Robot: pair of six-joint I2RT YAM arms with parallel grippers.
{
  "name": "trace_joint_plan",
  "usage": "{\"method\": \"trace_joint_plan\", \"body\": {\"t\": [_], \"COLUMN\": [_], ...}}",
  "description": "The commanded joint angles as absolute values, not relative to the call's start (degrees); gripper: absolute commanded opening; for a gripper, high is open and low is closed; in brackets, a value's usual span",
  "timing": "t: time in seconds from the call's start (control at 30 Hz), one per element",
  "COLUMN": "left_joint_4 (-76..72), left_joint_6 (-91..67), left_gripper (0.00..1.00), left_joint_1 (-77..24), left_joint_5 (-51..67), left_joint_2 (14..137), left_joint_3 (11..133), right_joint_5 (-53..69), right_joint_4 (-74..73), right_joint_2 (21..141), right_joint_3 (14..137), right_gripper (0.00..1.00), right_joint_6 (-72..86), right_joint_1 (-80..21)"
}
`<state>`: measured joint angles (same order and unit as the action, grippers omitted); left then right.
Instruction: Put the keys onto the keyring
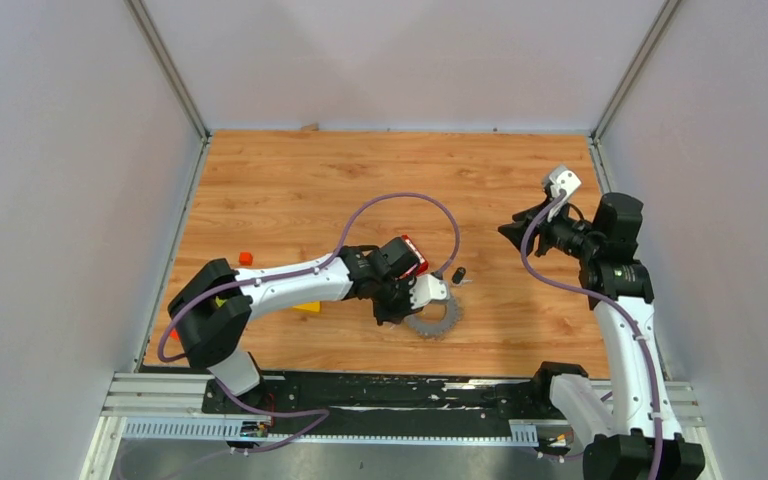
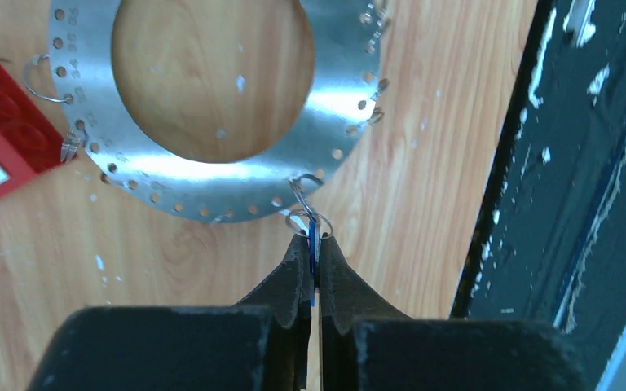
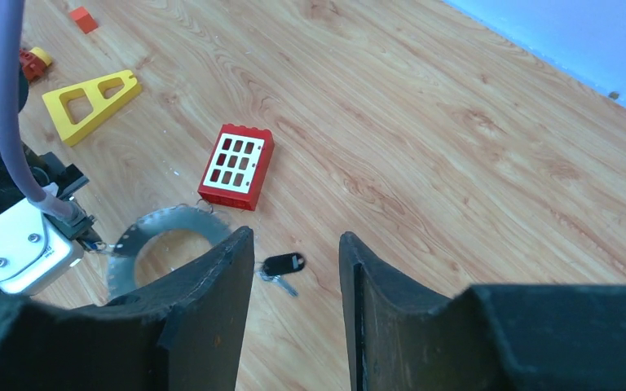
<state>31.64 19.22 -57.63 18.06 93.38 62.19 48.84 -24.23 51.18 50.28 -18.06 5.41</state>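
Observation:
The keyring (image 1: 440, 322) is a flat grey metal ring with holes round its rim (image 2: 212, 175), lying on the wood; it also shows in the right wrist view (image 3: 143, 232). My left gripper (image 2: 315, 251) is shut on a thin blue key (image 2: 313, 244) at the keyring's rim, where small wire loops hang. In the top view the left gripper (image 1: 405, 316) sits at the ring's left edge. A black-headed key (image 3: 284, 264) lies loose right of the ring (image 1: 458, 273). My right gripper (image 3: 293, 236) is open and empty, held high to the right (image 1: 505, 232).
A red block with white squares (image 3: 236, 165) lies just behind the ring (image 1: 415, 255). A yellow triangular frame (image 3: 90, 99) and small orange bits (image 3: 83, 18) lie to the left. The black base rail (image 2: 587, 163) runs close to the left gripper.

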Motion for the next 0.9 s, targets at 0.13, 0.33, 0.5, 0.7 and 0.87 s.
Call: {"method": "trace_joint_plan", "body": {"t": [0.13, 0.33, 0.5, 0.7, 0.87], "left_joint_4": [39.8, 45.1, 48.3, 50.8, 52.1], "left_joint_6": [23.9, 24.8, 26.1, 26.6, 27.2], "left_gripper": [0.01, 0.05, 0.13, 0.22, 0.43], "left_joint_1": [-58.4, -58.4, -58.4, -58.4, -58.4], "left_joint_5": [16.3, 16.6, 15.8, 15.1, 13.7], "left_joint_2": [92.1, 98.2, 100.8, 102.4, 101.1], "left_joint_3": [60.7, 61.5, 61.1, 60.0, 59.8], "right_joint_5": [47.6, 47.8, 48.2, 48.8, 49.5], "right_joint_4": [-24.4, -23.9, -24.1, -24.2, -24.3], "right_joint_2": [48.2, 48.1, 48.2, 48.7, 49.0], "right_joint_3": [50.3, 49.2, 49.1, 49.2, 49.5], "right_gripper": [0.44, 0.44, 0.44, 0.44, 0.44], "right_joint_6": [-17.7, -18.3, -18.9, -19.0, -19.1], "right_joint_1": [6.1, 6.0, 6.1, 6.1, 6.1]}}
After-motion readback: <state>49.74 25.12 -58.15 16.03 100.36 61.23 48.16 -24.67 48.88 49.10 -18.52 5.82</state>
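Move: The left hand already grips a blue key that hangs by small split rings from the metal keyring disc. It is bound for bare table roughly 8 cm to its left, 4 cm back and 6 cm down. The disc's middle lies about 5 cm to its right and 1 cm ahead, the red box 10 cm straight ahead, the black key some 7 cm ahead and 9 cm right. From the idle right hand that spot is about 25 cm left, 16 cm back and 25 cm below. Keeping its pinch on the blue key, the left hand draws the key leftward, away from the disc, by about 8 cm, coming back some 4 cm and sinking about 5 cm to the table. Meanwhile its right-slanting fingers swing round some 20 degrees to point nearly straight down. From halfway they open to about a third and let go of the key just over the wood. ##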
